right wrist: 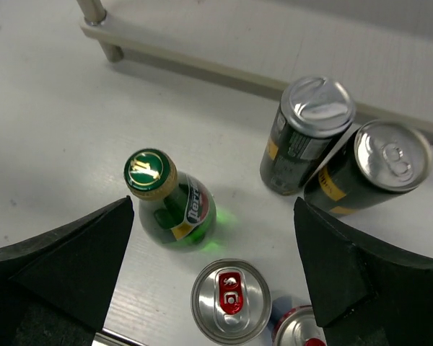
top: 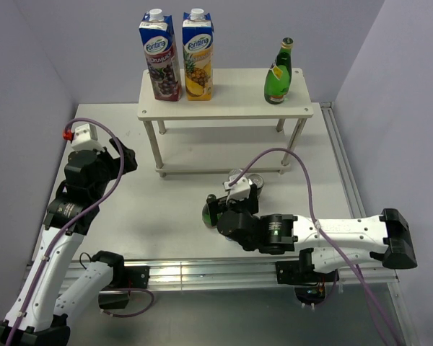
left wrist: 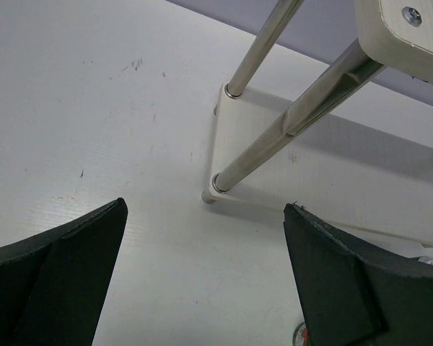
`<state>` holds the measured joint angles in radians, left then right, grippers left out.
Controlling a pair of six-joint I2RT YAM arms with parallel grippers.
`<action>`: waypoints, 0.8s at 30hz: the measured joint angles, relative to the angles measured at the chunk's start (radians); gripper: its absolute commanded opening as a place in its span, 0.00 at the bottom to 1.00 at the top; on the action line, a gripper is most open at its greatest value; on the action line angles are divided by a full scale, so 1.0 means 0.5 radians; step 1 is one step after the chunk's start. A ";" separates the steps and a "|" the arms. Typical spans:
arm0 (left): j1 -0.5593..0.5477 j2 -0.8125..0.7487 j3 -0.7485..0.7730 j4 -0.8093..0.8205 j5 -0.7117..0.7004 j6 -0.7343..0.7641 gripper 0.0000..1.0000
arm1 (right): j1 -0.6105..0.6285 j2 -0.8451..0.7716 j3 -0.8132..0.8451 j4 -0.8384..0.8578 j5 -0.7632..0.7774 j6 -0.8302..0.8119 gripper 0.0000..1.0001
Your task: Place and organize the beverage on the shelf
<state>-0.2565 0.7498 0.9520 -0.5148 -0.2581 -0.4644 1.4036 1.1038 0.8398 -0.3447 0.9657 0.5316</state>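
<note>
One green glass bottle (top: 278, 72) stands on the right of the white shelf's top board (top: 231, 97). The other drinks stand on the table in front of the shelf: a green bottle (right wrist: 171, 209), two dark cans (right wrist: 307, 137) (right wrist: 379, 167) touching each other, and two slim silver-topped cans (right wrist: 231, 299) (right wrist: 297, 329). My right gripper (right wrist: 213, 209) (top: 234, 202) hovers open above this cluster, holding nothing. My left gripper (left wrist: 206, 209) (top: 119, 160) is open and empty over bare table, left of the shelf's front-left leg (left wrist: 281, 137).
Two tall juice cartons (top: 161, 59) (top: 198, 55) stand on the left of the top board. The shelf's lower board (left wrist: 317, 173) is seen bare near its left end. Grey walls close in at the back and sides; a metal rail (top: 202, 270) runs along the near edge.
</note>
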 measured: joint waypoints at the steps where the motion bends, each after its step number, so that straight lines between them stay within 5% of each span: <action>1: 0.000 0.000 0.000 0.001 0.000 0.000 0.97 | 0.000 0.025 -0.029 -0.003 -0.015 0.046 0.98; 15: 0.000 0.028 0.000 -0.005 -0.002 0.000 0.97 | -0.015 0.340 -0.057 0.285 -0.089 0.161 0.93; 19: 0.000 0.028 0.000 -0.005 -0.002 0.000 0.97 | -0.063 0.394 -0.101 0.448 -0.092 0.144 0.73; 24: 0.000 0.028 0.000 -0.005 -0.002 0.000 0.97 | -0.114 0.417 -0.232 0.671 -0.079 0.132 0.61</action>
<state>-0.2565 0.7639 0.9520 -0.5175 -0.2588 -0.4644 1.3468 1.3121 0.7238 -0.0093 0.9264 0.5976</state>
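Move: The green bottle still on the table stands about 5 cm ahead of the right hand and 6 cm to its left, its middle roughly 12 cm lower. The nearer silver-blue can is level with the hand and 1 cm to its right, and the nearer black can is 13 cm ahead and 2 cm right, both some 13 cm lower. From the left hand the bottle lies about 6 cm back, 25 cm right and 20 cm below. No clear touch yet: the open right hand sinks about 6 cm towards the green bottle while swinging some 3–4 cm left. It then eases about 2 cm forward and closes to roughly two-thirds open, bringing its fingertips to either side of the bottle's neck, with the wrist's pointing nearly unchanged. ##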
